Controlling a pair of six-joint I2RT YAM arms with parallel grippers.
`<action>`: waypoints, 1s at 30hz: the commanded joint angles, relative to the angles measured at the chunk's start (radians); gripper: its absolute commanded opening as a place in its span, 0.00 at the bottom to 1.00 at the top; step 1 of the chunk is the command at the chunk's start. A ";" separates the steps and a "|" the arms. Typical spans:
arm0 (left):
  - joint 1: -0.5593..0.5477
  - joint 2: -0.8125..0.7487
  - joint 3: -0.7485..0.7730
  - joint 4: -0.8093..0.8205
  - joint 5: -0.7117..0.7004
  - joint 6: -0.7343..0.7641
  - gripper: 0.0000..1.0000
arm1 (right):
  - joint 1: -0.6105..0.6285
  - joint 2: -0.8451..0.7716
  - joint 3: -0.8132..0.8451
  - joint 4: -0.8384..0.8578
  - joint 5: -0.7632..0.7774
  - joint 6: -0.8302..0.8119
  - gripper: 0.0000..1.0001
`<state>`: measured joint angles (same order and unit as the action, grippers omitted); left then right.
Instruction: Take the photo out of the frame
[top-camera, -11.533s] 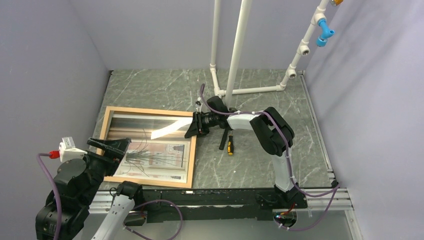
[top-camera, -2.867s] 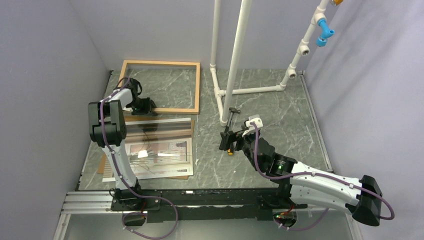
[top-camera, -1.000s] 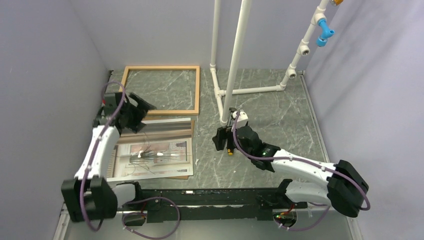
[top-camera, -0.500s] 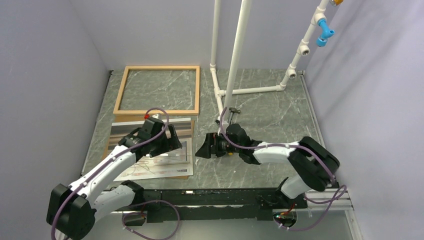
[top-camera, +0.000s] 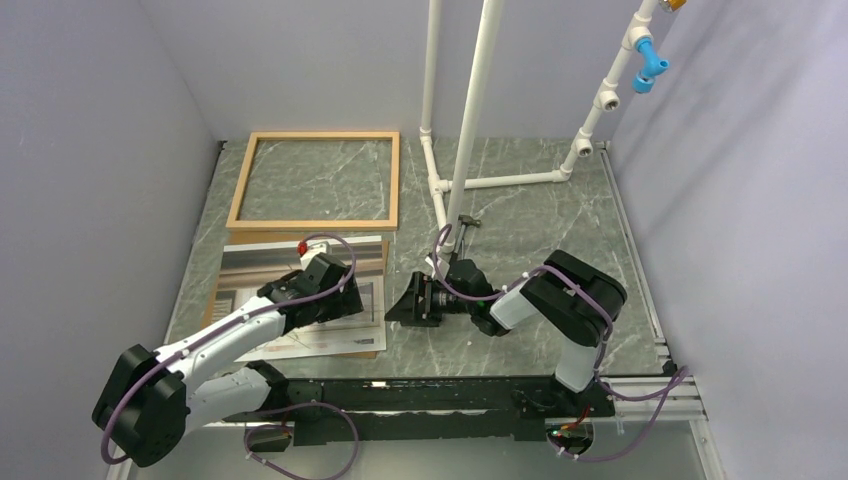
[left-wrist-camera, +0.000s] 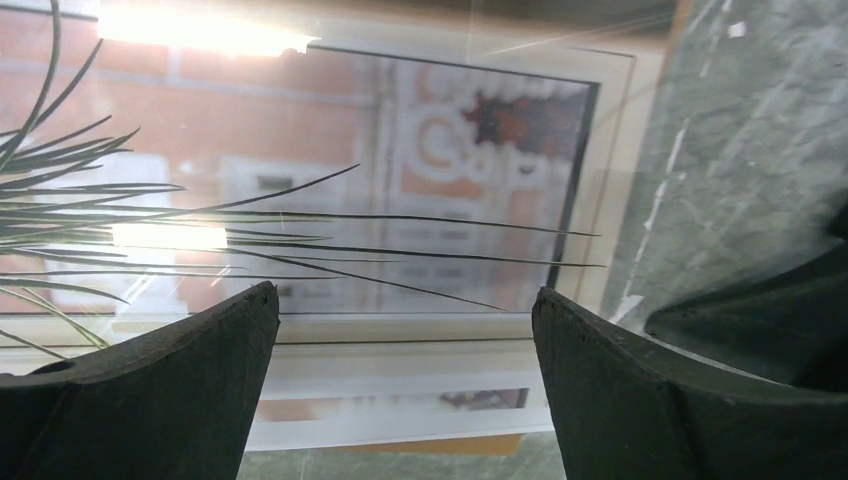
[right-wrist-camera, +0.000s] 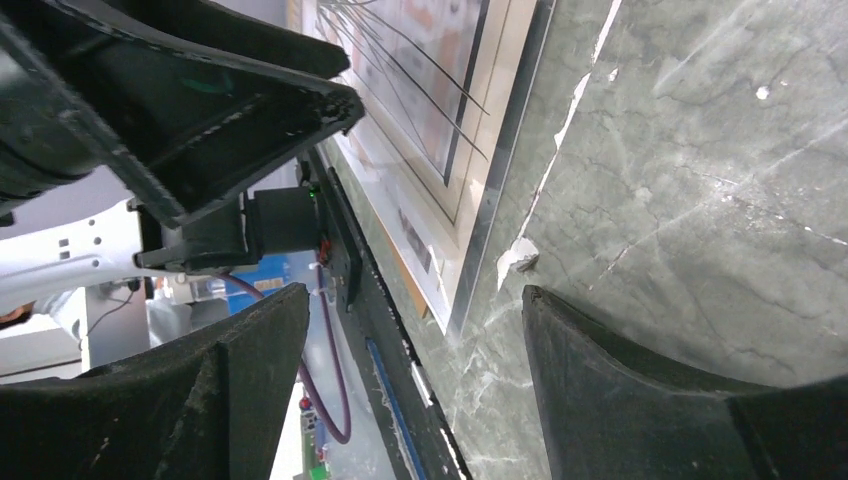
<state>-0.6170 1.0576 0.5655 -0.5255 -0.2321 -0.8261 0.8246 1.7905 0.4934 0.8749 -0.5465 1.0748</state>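
Observation:
The empty light wood frame lies flat at the back left of the table. In front of it lies the stack: the photo on the brown backing board, with the reflective clear sheet on top. My left gripper is open and empty just above the photo's right part. In the left wrist view the gripper frames the photo with its grass lines. My right gripper is open and empty, low over the table beside the stack's right edge. In the right wrist view the gripper faces the photo.
White pipes rise from the table's back middle, with a small dark tool at their foot. Grey walls close the left, back and right. The arms' black base rail runs along the near edge.
The frame went from around the photo to the back left. Over the last second my left gripper came forward over the photo, and my right gripper moved left to the stack's right edge.

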 joint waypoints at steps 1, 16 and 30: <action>-0.009 -0.003 -0.040 0.083 -0.038 -0.048 0.99 | 0.004 0.030 -0.010 0.094 -0.013 0.032 0.79; -0.027 -0.016 -0.077 0.070 -0.065 -0.076 0.99 | -0.014 0.109 0.070 0.104 -0.028 -0.012 0.67; -0.050 0.012 -0.085 0.080 -0.068 -0.091 1.00 | -0.020 0.172 0.082 0.236 -0.093 0.060 0.56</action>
<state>-0.6559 1.0622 0.4923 -0.4725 -0.2909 -0.8917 0.8097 1.9476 0.5564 1.0191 -0.6086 1.1168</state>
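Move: The photo with its clear sheet lies flat, its middle about 8 cm to the left of the left hand, 1 cm ahead and some 4 cm below. From the right hand the photo's middle is about 17 cm left, 4 cm ahead and 3 cm below. The empty frame's middle lies some 35 cm ahead and 18 cm left of the right hand, the hammer about 15 cm ahead and 13 cm right, both about 4 cm lower. Ease the right gripper about 1.5 cm left, 1 cm forward and 1 cm down at the photo's right side, near the front corner, its fingers pointing left with one above the other. Narrow the gap by about a quarter, the lower finger down by the table, without shutting. Meanwhile lower the wide-open left gripper about 2 cm over the photo's right half. ##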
